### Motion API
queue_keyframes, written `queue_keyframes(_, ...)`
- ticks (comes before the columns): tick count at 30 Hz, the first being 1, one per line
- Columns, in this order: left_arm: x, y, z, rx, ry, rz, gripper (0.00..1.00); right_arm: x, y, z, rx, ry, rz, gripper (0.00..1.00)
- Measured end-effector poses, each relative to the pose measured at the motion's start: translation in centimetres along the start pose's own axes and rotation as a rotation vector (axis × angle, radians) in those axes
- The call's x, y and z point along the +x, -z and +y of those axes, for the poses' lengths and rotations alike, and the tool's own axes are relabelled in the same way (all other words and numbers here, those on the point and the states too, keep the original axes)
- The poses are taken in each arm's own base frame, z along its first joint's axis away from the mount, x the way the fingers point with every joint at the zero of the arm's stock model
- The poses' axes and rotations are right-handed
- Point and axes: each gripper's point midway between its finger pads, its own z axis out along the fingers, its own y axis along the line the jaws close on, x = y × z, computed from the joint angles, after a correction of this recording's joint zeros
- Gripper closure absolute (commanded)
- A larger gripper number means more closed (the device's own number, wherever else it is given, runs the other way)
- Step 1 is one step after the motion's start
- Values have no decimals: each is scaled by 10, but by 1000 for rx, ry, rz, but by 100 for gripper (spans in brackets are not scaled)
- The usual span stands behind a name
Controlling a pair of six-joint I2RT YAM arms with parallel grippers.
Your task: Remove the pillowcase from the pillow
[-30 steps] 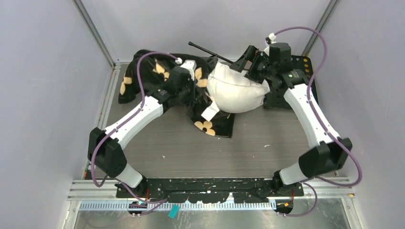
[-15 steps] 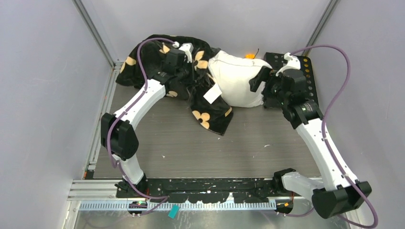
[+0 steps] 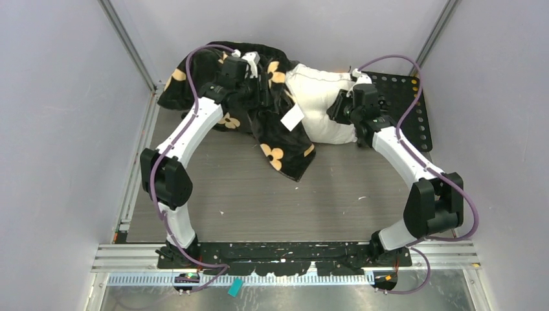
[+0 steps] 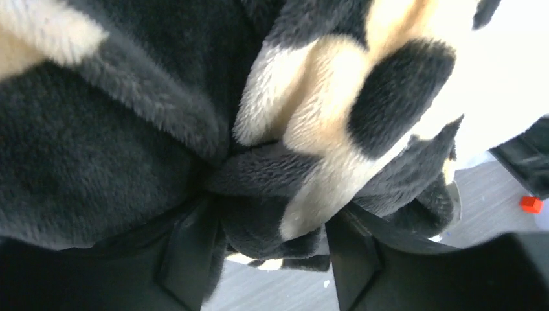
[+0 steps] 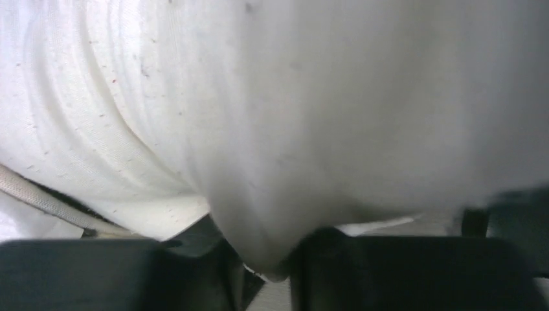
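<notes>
The black plush pillowcase with tan flowers lies heaped at the back left, one flap trailing forward. It still covers the left end of the white pillow. My left gripper sits on top of the heap. In the left wrist view its fingers stand apart, so the gripper is open, with a loose fold of the pillowcase hanging between them. My right gripper is at the pillow's right side, shut on a pinched fold of the pillow.
A black perforated metal plate lies at the back right, partly under the pillow. A white tag hangs from the pillowcase. Grey walls and metal posts close in the back and sides. The grey tabletop stretches towards the arm bases.
The left arm carried the pillowcase further back, then its jaws parted. The right arm swung in to the pillow's right side and closed on the white fabric.
</notes>
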Motion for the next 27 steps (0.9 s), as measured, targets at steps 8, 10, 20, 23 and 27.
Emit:
queue_keyframes(8, 37, 52, -6, 12, 31, 63, 9, -8, 6, 7, -3, -113, -8, 100)
queue_keyframes(10, 47, 72, -12, 4, 47, 50, 5, -12, 9, 9, 1, -159, -3, 100)
queue_keyframes(20, 113, 77, -55, 7, 132, -7, 0, -13, 12, 18, -5, -309, 18, 100)
queue_keyframes(23, 111, 51, -52, -16, 169, -34, 0, -13, 12, 20, -12, -323, 23, 100)
queue_keyframes(27, 107, 22, -59, -12, 181, -44, 0, -11, 12, 22, -21, -340, 33, 100)
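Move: The pillowcase's loose near flap, where the left hand goes next, lies about 10 cm back, 7 cm right and 15 cm below it; the white tag is some 6 cm back, 8 cm right and 13 cm below that hand. From the right hand, the pillow's middle is about 2 cm ahead, 4 cm left and 7 cm below, that flap about 5 cm back, 14 cm left and 10 cm below, and the black panel 20 cm right, 3 cm ahead and 15 cm below. The pillow's cover is pinched as the half-open right fingers shut on it, then raised about 2 cm while that wrist rolls its left side up. The pillowcase comes free of the already opening left fingers: that hand opens wide, draws back some 15 cm, then sinks and comes forward again, drifting right, to beside the white tag over the near flap. ##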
